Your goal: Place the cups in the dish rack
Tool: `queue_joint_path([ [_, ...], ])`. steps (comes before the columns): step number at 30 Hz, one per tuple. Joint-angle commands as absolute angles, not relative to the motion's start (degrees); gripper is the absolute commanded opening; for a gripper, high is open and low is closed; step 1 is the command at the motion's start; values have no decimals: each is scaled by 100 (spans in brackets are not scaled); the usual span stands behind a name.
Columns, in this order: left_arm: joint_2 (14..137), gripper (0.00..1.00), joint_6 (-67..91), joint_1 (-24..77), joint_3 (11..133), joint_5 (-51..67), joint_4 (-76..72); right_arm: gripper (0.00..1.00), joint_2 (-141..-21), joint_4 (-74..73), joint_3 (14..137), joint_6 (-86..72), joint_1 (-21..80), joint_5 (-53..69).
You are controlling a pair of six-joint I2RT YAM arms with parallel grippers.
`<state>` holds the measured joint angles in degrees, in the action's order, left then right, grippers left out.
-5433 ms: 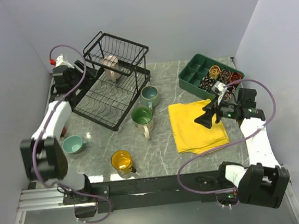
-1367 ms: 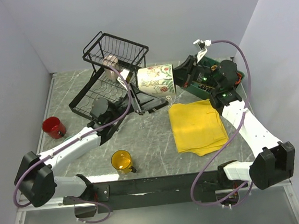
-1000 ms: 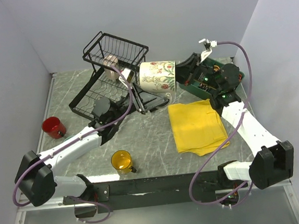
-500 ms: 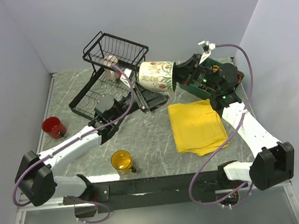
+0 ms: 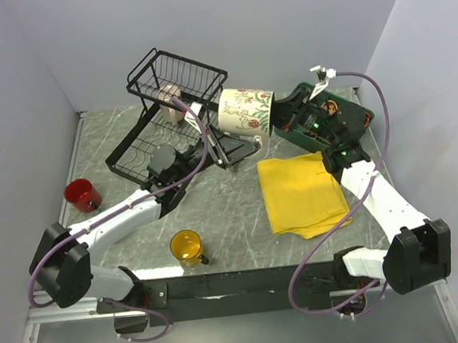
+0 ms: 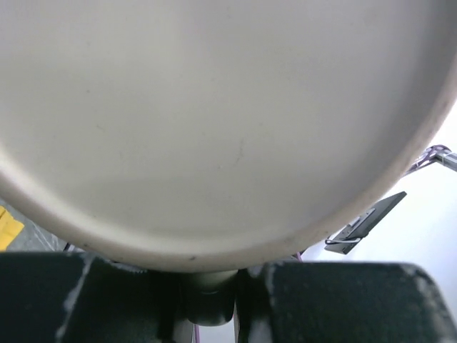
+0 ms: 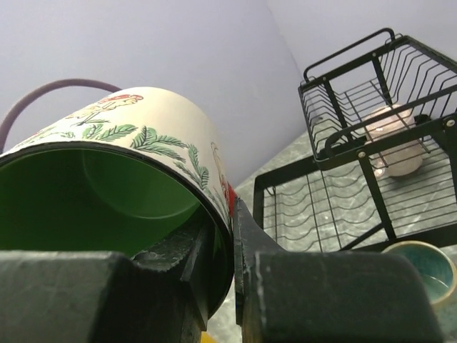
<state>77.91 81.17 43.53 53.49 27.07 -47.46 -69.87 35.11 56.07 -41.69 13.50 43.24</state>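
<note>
A cream floral cup (image 5: 245, 110) hangs tilted in the air beside the black wire dish rack (image 5: 155, 138). My right gripper (image 5: 277, 120) is shut on its rim, one finger inside the green interior (image 7: 93, 200) and one outside (image 7: 232, 236). My left gripper (image 5: 237, 143) reaches in from below. The cup's pale base (image 6: 214, 114) fills the left wrist view, and the handle (image 6: 207, 289) sits clamped between the fingers. A lilac-beige cup (image 5: 170, 95) lies in the rack. A red cup (image 5: 79, 192) and a yellow cup (image 5: 186, 244) stand on the table. A teal cup (image 7: 421, 264) shows by the rack.
A folded yellow cloth (image 5: 303, 191) lies on the table right of centre. A green compartmented tray (image 5: 352, 112) sits at the back right, mostly behind my right arm. The left arm stretches across the table in front of the rack.
My right gripper has lifted and tipped the floral cup well up off the table. My left gripper has risen under it and closed round the handle.
</note>
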Motion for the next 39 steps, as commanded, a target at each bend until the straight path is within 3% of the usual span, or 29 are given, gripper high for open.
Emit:
queue_joint_path([
  [1,7664,1,8622,4456,5827,2619,-5933,7,-6847,4298,5282,-3797,1547,5010],
  [3,7603,1,8534,4447,5810,2575,-5836,20,-6820,4219,5291,-3718,1538,5019],
  [4,7576,1,8508,4430,5792,2566,-5775,36,-6803,4149,5291,-3692,1538,5001],
  [7,7462,1,8464,4360,5661,2531,-5722,55,-6750,3921,5344,-3534,1538,5010],
  [10,7208,1,8368,4245,5459,2435,-5529,72,-6671,3710,5335,-3332,1538,5045],
  [14,6708,1,8192,3974,5212,2408,-5204,83,-6531,3516,5247,-2911,1512,5238],
  [21,5872,1,8112,3420,4440,2391,-4606,95,-6232,2595,5528,-1979,1327,6169],
  [31,4343,1,6962,2681,3797,2022,-2121,100,-5459,-1007,5441,1088,695,6662],
  [35,3894,1,6592,2269,3569,1942,-1469,100,-5221,-959,4504,1521,116,6960],
  [39,4078,1,6600,1697,3332,2354,-1721,100,-5246,-605,4008,1467,-588,7409],
])
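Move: The left hand already holds the green mug's handle, the mug's body some 7 cm ahead; the rack's lower tier lies about 25 cm ahead, 21 cm left and 33 cm below. From the left hand the upper tier is roughly 35 cm ahead, 14 cm left, 15 cm lower; the teal cup 25 cm ahead, 2 cm left, 34 cm down. For the right hand, pinching the rim, the mug's middle is 7 cm left, 3 cm back; the yellow cloth 10 cm right, straight below by 38 cm. Right hand releases the rim and sinks back; left carries the mug some 16 cm left, then down, rackward. ##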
